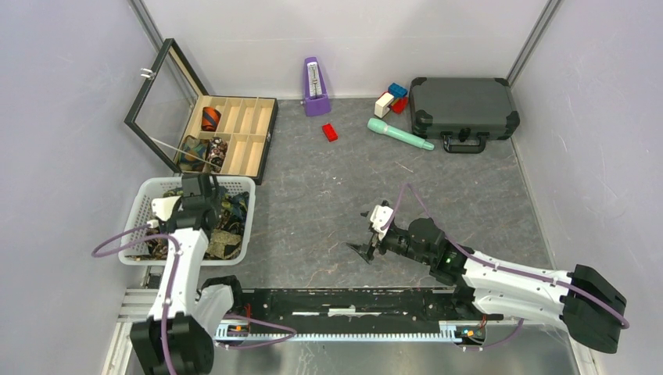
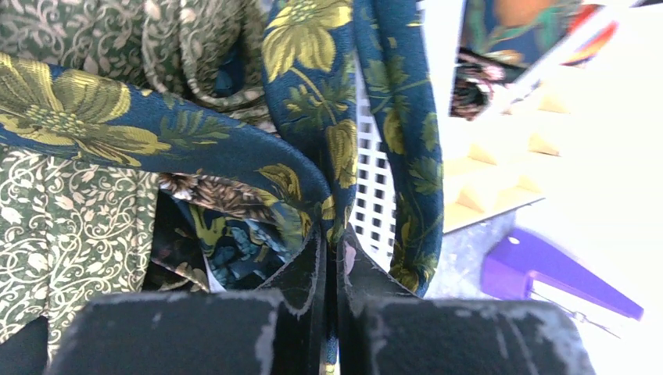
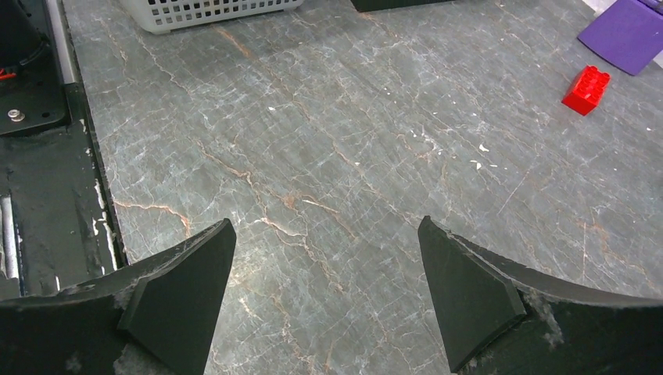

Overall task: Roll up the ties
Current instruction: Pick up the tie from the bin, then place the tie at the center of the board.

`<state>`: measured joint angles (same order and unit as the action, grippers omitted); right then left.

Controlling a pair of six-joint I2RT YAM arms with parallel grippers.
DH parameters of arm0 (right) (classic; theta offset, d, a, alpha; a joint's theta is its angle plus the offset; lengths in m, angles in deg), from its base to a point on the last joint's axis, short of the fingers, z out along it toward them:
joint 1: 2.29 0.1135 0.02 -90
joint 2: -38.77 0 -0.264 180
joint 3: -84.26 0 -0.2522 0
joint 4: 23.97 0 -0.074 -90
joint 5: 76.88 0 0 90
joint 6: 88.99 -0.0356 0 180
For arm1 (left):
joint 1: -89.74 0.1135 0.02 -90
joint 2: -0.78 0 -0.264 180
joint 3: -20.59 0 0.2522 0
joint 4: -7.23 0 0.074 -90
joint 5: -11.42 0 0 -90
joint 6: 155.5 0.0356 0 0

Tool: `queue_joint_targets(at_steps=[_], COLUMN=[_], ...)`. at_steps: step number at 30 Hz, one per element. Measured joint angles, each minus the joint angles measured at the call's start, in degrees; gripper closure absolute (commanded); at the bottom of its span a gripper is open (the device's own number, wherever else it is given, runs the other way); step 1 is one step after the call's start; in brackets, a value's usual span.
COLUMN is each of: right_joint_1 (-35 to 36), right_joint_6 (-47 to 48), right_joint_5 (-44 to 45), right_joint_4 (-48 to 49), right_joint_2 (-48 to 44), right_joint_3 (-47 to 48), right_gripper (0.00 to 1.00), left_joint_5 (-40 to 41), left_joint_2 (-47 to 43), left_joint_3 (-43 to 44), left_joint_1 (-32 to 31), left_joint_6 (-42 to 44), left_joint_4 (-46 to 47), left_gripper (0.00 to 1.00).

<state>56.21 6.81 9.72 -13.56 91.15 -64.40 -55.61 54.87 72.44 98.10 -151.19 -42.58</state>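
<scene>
Several loose ties (image 1: 228, 225) lie heaped in a white mesh basket (image 1: 141, 205) at the left. My left gripper (image 1: 200, 205) reaches down into the basket. In the left wrist view the left gripper (image 2: 332, 238) is shut on a fold of a navy tie (image 2: 305, 117) with yellow-green flowers, which loops up and over from the jaws. A green paisley tie (image 2: 70, 234) lies beside it. Rolled ties (image 1: 209, 119) sit in compartments of the wooden box (image 1: 249, 133). My right gripper (image 1: 367, 236) hovers open over the bare table; in its wrist view the right gripper (image 3: 327, 223) holds nothing.
The wooden box has a glass lid (image 1: 160, 101) standing open behind the basket. At the back are a purple metronome (image 1: 315, 78), a red block (image 1: 330, 132), a teal handle-shaped tool (image 1: 399, 133), coloured blocks (image 1: 391, 100) and a black case (image 1: 463, 108).
</scene>
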Motion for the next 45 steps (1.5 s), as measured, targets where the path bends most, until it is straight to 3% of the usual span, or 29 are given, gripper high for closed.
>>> queue_joint_targets(at_steps=[6, 15, 27, 30, 38, 45], right_joint_1=[0.0, 0.0, 0.0, 0.0, 0.0, 0.0], right_joint_6=[-0.09, -0.11, -0.76, -0.94, -1.07, -1.09], right_joint_5=[1.14, 7.02, 23.1, 26.95, 34.88, 45.79], right_joint_4=[-0.96, -3.89, -5.27, -5.64, -7.28, -12.35], right_joint_2=[-1.95, -4.5, -11.56, -12.61, -15.3, -20.13], right_joint_3=[0.0, 3.21, 6.21, 6.82, 8.92, 11.61], right_gripper=[0.05, 0.05, 0.02, 0.02, 0.02, 0.02], left_joint_5=[1.05, -2.47, -24.61, -28.02, -33.24, -36.61], left_joint_2=[-9.14, -11.1, -1.27, 4.04, 18.62, 25.77], left_joint_3=[3.02, 15.82, 31.21, 36.96, 57.68, 60.43], left_joint_1=[0.04, 0.04, -0.81, -4.87, -23.04, -32.52], left_joint_6=[5.55, 17.55, 24.55, 25.0, 28.17, 30.47], left_joint_4=[-0.31, -0.76, 2.38, 3.37, 5.6, 5.22], left_gripper=[0.98, 0.98, 0.98, 0.98, 0.98, 0.98])
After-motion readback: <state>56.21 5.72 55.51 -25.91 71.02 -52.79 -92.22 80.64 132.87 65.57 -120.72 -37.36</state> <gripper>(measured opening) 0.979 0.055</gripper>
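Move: The left hand already pinches the blue-and-yellow tie over the bin, whose middle lies about 4 cm back, 4 cm left and 7 cm below. From this hand, the red block marking the open table is some 24 cm ahead, 33 cm right and 11 cm down; the tie case is about 22 cm straight ahead and 8 cm down. From the right hand, the red block is roughly 33 cm ahead, 6 cm left, 14 cm down. Left hand lifts the still-pinched tie from the bin, then swings about 30 cm right; right hand rises rightwards. ##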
